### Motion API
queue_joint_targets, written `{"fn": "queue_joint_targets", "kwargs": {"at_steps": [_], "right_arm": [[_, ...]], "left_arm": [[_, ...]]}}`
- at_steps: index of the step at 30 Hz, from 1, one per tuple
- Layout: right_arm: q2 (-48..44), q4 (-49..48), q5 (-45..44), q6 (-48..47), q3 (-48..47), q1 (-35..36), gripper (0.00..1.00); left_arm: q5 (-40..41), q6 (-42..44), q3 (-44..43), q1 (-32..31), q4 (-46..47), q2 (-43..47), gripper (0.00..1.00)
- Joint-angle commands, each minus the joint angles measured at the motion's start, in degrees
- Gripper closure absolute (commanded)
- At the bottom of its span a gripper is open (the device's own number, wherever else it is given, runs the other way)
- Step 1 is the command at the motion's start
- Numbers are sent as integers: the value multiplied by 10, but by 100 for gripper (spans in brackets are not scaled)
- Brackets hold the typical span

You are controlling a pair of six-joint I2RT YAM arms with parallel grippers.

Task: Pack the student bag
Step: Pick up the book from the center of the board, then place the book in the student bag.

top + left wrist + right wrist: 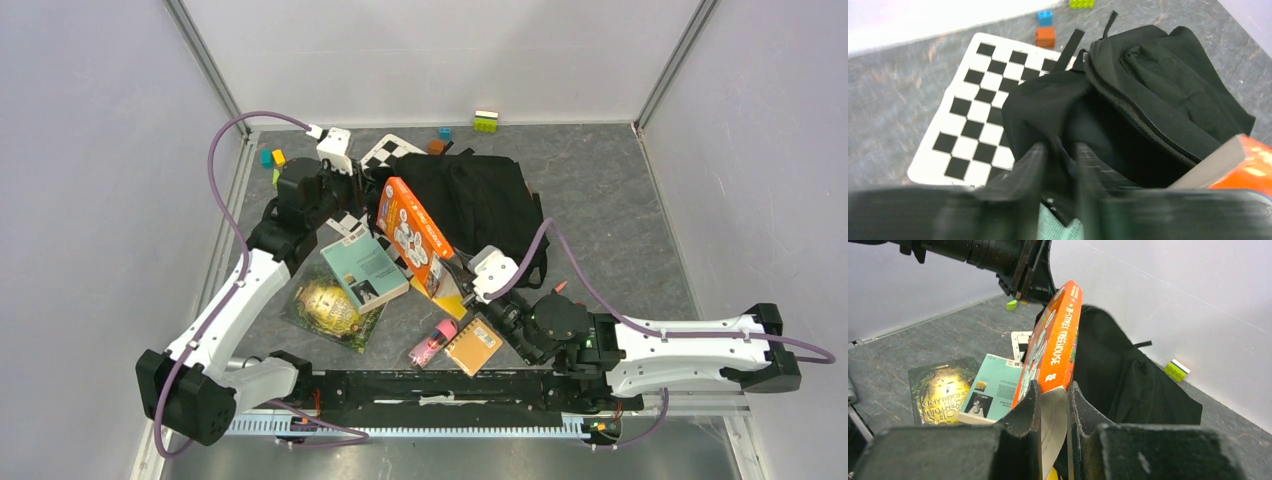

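Note:
The student bag (485, 205) is a large black backpack lying at the middle back of the table, its mouth facing left. My left gripper (368, 192) is at the bag's left rim. In the left wrist view, its blurred fingers (1060, 147) stand close together with a fold of the bag's black fabric (1048, 105) between them. My right gripper (1054, 387) is shut on the lower end of an orange book (1055, 337). It holds the book tilted up at the bag's mouth (415, 235). The dark inside of the bag (1128, 150) shows beside the book's corner.
A teal book (365, 270) and a green-gold book (325, 308) lie left of the bag. A pink marker (432, 343) and a small orange notebook (473, 346) lie near the front rail. A checkerboard sheet (973, 105) and coloured blocks (486, 121) sit at the back.

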State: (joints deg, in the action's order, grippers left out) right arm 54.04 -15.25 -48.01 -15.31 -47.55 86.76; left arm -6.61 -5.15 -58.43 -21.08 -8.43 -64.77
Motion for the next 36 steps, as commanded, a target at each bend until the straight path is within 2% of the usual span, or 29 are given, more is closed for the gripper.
{"fn": "queue_joint_targets", "kwargs": {"at_steps": [1,3,4,6,9,12,16,19,22,32,36], "right_arm": [[-25,-74,-17,-26,-26,-4,100],[-28,-80,-10,-18,-19,-4,100],[-29,-90,-8,-14,-10,-4,100],[-28,-122,-7,-12,11,-4,100],[-5,-143,4,-37,20,-4,100],[24,-183,4,-83,34,-4,100],[59,-228,31,-120,56,-4,100],[81,-261,63,-122,77,-4,100],[105,-271,99,-110,86,-2,100],[160,-280,153,-121,87,13,100],[177,-269,177,-143,79,20,100]], "left_arm": [[90,-44,-17,2,-71,14,28],[137,-53,-10,2,-101,38,1],[162,-60,-6,2,-114,58,0],[209,-85,11,3,-125,107,0],[197,-133,43,3,-122,202,0],[134,-205,45,3,-143,267,0],[11,-335,52,2,-161,288,0],[-81,-461,109,2,-93,295,0],[-119,-560,177,2,-9,304,0],[-130,-667,311,2,75,321,0],[-135,-675,336,2,72,322,0]]}}
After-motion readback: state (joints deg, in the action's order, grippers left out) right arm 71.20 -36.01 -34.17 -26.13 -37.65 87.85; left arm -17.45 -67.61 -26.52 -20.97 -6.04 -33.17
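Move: The 78-Storey book is already pinched at one end in the right hand, its middle about 7 cm ahead, 6 cm left and 3 cm below that hand. From the left hand, at the backpack's rim, the book's middle lies some 13 cm back and 12 cm right, slightly higher. The backpack's middle is about 18 cm right of the left hand, 2 cm ahead and 18 cm lower; the teal book is some 8 cm back, 2 cm left and 23 cm below. Let go of the backpack's rim, open the left gripper wide and swing it up, left and back, clear of the bag, then down and right to finish some 13 cm back and 6 cm lower, rolling its left side down and tipping the fingers downward around the 78-Storey book's far end. With the right gripper still pinching the book, after a brief hold, lower it about 10 cm and bring it 8 cm left towards the left hand, turning slightly counter-clockwise. ##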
